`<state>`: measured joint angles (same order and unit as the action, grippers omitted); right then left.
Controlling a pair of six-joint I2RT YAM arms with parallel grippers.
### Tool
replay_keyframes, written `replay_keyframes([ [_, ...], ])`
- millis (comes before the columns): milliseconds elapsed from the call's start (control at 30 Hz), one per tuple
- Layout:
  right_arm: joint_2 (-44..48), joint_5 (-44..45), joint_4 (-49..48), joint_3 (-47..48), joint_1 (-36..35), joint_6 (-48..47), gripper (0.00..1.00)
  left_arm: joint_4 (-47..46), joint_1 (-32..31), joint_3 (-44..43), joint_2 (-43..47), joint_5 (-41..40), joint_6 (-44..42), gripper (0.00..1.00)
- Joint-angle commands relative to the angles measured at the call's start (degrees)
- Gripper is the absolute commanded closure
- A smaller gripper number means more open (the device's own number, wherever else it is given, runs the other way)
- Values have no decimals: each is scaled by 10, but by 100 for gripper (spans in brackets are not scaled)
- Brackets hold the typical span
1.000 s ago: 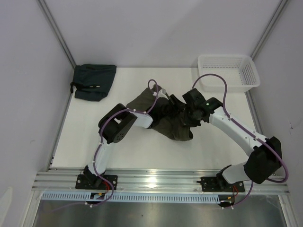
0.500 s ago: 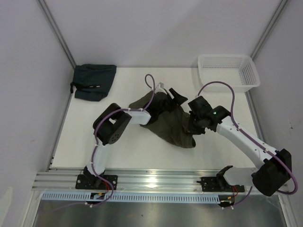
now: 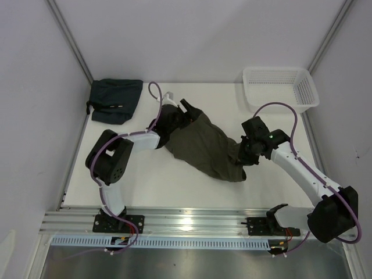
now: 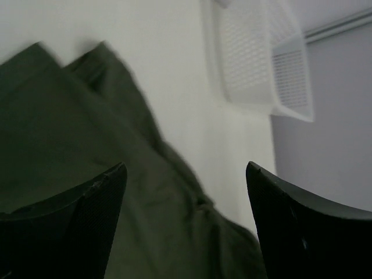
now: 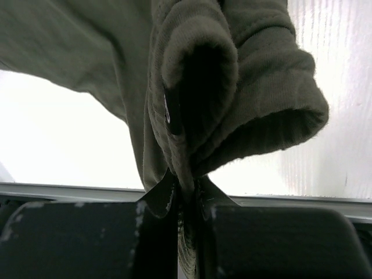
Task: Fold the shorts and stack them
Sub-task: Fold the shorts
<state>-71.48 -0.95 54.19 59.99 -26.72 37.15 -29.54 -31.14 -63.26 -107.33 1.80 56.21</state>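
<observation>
The olive-green shorts (image 3: 203, 148) lie spread in a slanting band across the middle of the table. My left gripper (image 3: 185, 111) hovers over their back-left end, open, with nothing between its fingers. In the left wrist view the gripper (image 4: 185, 174) is just above the cloth (image 4: 87, 133). My right gripper (image 3: 240, 161) is at the shorts' front-right end. It is shut on a bunched fold of their edge, seen close up in the right wrist view with the gripper (image 5: 187, 189) pinching the thick hem (image 5: 232, 70).
A dark folded cloth (image 3: 114, 100) lies at the table's back-left corner. A white mesh basket (image 3: 281, 87) stands at the back right and also shows in the left wrist view, basket (image 4: 261, 64). Metal rails run along the table's near edge.
My left gripper has let go, opened wider and swung toward the back left. The right gripper drew its end to the right, so the shorts now lie stretched out.
</observation>
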Motion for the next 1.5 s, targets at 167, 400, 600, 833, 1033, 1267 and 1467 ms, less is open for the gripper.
replay_keyframes([
  [167,-26,-16,6,51,47,-51,100,44,31,87,21,-39,-52,15],
  [400,-68,-6,33,107,74,-84,100,58,36,142,7,-59,-11,16],
  [600,-115,-5,74,183,83,-115,100,17,21,218,27,-80,14,17],
  [833,-188,10,137,272,69,-128,100,12,-57,272,62,-128,83,17],
  [1033,-219,10,130,305,26,-100,100,20,-119,277,78,-153,127,17],
  [1267,-278,34,143,383,-44,-67,100,18,-127,290,88,-147,137,17],
  [1467,-318,36,132,415,-96,-46,100,9,-126,307,101,-154,131,17],
])
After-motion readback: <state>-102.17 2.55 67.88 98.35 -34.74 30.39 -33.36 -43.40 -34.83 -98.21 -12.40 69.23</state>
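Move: Under the open left hand lie the shorts: the middle of their flat part is about 9 cm back, 4 cm to the right and some 12 cm below. The dark folded garment is roughly 7 cm ahead and 33 cm to the left of that hand. From the right hand, already pinching the bunched end, the flat part's middle is about 15 cm ahead, 18 cm left and 11 cm below; the white basket stands some 36 cm ahead and 17 cm right. Dropping about 11 cm and swinging left, the left hand tips down by some 15 degrees, then draws back low over the shorts, veering right again, its fingers still wide open. The right hand keeps its pinch on the bunched end, carrying it forward and slightly up, then left over the flat part while turning a little counter-clockwise. ##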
